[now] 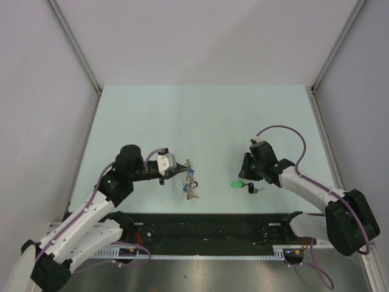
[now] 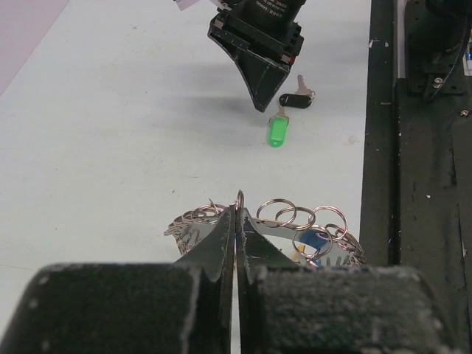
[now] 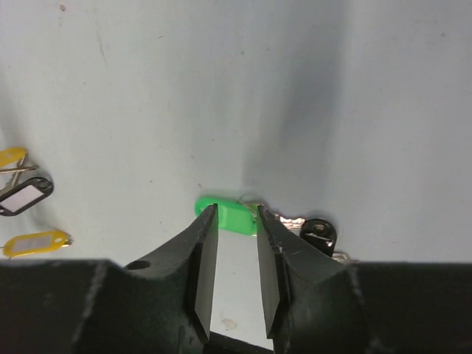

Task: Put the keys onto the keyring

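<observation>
My left gripper (image 2: 238, 210) is shut on one small wire loop of the keyring (image 2: 295, 236), holding the ring tilted well above the table. A blue key (image 2: 318, 240) hangs on it. From above, the left gripper (image 1: 180, 171) meets the keyring (image 1: 190, 182) left of centre. A green key (image 1: 236, 184) and a black key (image 1: 251, 189) lie loose on the table. My right gripper (image 3: 234, 214) stands narrowly open right over the green key (image 3: 240, 216), whose head pokes out past the left finger. The black key (image 3: 319, 232) lies just to its right.
Two yellow tags (image 3: 33, 243) and a black tag (image 3: 26, 195) lie at the left edge of the right wrist view. A black rail (image 1: 206, 225) runs along the table's near edge. Grey walls with metal posts (image 1: 322, 67) close off the back and sides.
</observation>
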Controlling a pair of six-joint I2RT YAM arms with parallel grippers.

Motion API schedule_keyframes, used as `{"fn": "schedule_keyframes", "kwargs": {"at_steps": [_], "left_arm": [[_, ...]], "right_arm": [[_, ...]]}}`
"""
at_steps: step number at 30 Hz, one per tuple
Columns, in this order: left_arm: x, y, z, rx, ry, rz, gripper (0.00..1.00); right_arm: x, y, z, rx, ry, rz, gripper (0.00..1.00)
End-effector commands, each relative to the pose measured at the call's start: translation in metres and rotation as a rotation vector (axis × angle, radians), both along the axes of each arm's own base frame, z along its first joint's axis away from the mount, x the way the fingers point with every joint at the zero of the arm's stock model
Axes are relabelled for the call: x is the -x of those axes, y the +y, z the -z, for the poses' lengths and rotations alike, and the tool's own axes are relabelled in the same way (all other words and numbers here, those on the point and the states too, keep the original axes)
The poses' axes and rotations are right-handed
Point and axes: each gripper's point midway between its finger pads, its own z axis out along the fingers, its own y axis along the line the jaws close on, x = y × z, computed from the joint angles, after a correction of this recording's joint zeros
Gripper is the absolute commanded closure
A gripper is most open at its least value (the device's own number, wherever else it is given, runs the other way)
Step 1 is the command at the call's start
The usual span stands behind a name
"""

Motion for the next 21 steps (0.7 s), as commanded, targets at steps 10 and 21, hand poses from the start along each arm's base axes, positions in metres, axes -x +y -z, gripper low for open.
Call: {"fn": "schedule_keyframes", "kwargs": {"at_steps": [10, 21], "left_arm": [[-0.005, 0.0, -0.018, 0.037, -0.083, -0.011, 1.0], [-0.005, 0.0, -0.018, 0.036, -0.08, -0.011, 1.0]], "right_arm": [[-0.006, -0.006, 0.024, 0.052, 0.061, -0.05, 0.8], [-0.001, 0.005, 0.023, -0.003, 0.085, -0.101, 0.89]]}}
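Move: The split ring joining the green tag to its key is almost right under my right fingertips, about 3 cm below and 1 cm back. The green tag's body lies 2 cm to my left and 1 cm back; the black tag is some 3 cm to the right and 2 cm back, its key about 5 cm right and 2 cm back, both equally low. From my left hand, that split ring is about 20 cm right, 4 cm ahead and 20 cm below. I sink my right hand about 3 cm, nearly straight down onto the joint between the green tag and its key, tipping the fingers some 5 degrees steeper. All the way down and after stopping at the table I keep narrowing the fingers, from about a third open to nearly shut around the split ring and key end. My left hand stays put, still holding the big keyring. ##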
